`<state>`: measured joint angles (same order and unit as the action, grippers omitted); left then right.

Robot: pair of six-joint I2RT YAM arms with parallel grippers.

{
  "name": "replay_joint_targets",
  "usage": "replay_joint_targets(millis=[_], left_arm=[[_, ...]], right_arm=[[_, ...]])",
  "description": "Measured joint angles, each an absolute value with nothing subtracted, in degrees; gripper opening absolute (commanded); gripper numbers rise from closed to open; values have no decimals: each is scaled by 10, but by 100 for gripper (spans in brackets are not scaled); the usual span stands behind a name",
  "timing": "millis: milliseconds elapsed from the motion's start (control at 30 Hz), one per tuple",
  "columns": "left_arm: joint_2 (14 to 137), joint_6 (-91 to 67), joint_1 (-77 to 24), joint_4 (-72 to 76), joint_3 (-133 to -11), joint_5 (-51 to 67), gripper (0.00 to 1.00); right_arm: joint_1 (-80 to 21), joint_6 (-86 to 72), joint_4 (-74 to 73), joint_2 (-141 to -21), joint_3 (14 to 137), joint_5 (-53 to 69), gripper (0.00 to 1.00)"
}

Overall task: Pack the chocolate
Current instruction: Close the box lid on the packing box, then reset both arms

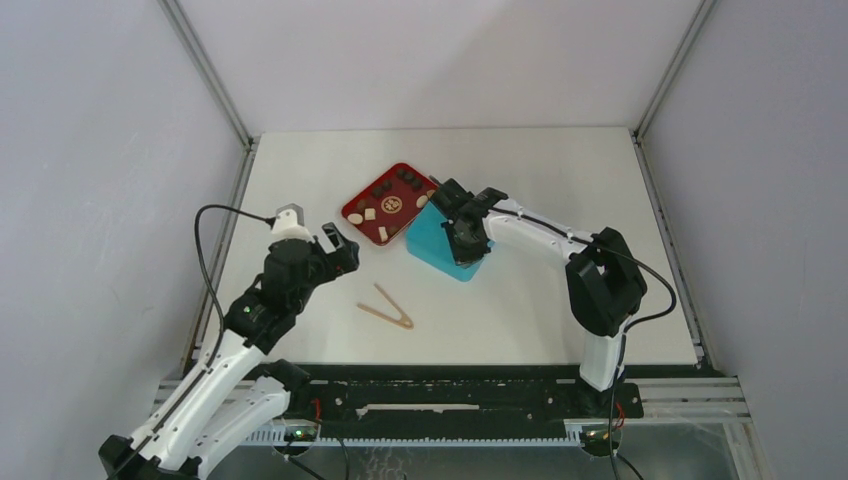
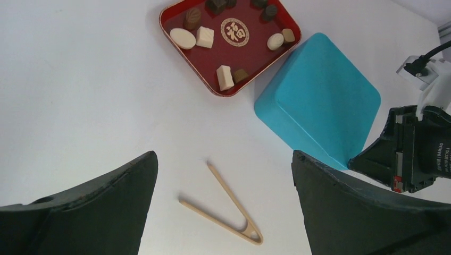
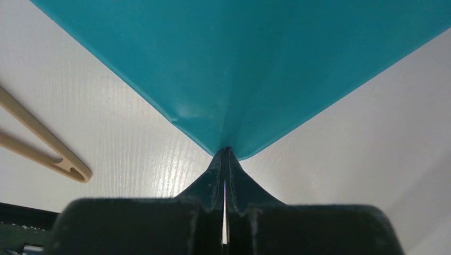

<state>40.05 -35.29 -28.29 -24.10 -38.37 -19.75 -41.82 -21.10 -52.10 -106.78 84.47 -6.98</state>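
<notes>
Several pieces of chocolate [image 1: 368,214] [image 2: 182,38], dark, tan and cream, lie in the red tray [image 1: 352,216] [image 2: 250,53]. Beside the tray stands the closed teal box [image 1: 435,245] [image 2: 319,90] [image 3: 239,64]. My right gripper [image 1: 464,238] [image 3: 227,151] is shut, its tips against the box's near corner, and nothing shows between them. My left gripper [image 1: 338,250] [image 2: 223,154] hangs wide open and empty above the table, left of the box. The tan wooden tongs [image 1: 388,308] [image 2: 234,212] [image 3: 48,149] lie flat below it.
The tray touches the box's far-left side. Grey walls and metal frame posts close in the white table at the back and sides. A black rail runs along the near edge by the arm bases.
</notes>
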Motion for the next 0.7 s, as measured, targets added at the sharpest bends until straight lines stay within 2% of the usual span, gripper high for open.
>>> replay_joint_targets(millis=[267, 367, 467, 700], left_arm=[[369, -324, -283, -263, -407, -200, 100], [367, -319, -283, -274, -407, -201, 100], [365, -309, -283, -289, -409, -209, 100], [325, -281, -283, -332, -432, -257, 100]], right_arm=[[-416, -209, -518, -1058, 841, -75, 2], [-407, -209, -502, -1028, 816, -76, 14], [-395, -210, -486, -981, 783, -83, 20], [-316, -220, -432, -811, 689, -123, 44]])
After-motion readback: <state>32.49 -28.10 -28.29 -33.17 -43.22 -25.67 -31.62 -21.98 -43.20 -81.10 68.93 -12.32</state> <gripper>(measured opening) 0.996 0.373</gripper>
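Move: The right hand's shut fingertips are on the box lid just inside its near corner. The middle of the packing box lies about 8 cm ahead, 2 cm to the left and 4 cm below the hand point. The red tray is some 14 cm ahead and 15 cm left, the wooden tongs about 7 cm back and 15 cm left, both on the table. From the left hand the packing box is roughly 9 cm ahead, 20 cm to the right and 17 cm lower. The right hand's closed fingertips stay on the lid's near corner briefly, then come free and swing away from the packing box, about 8 cm to the right and nearly as far up. The fingers open to over a third, and the wrist tips up some 20 degrees while turning clockwise. The left hand, still wide open, backs away from the box too, up and left by some 4 cm each. ##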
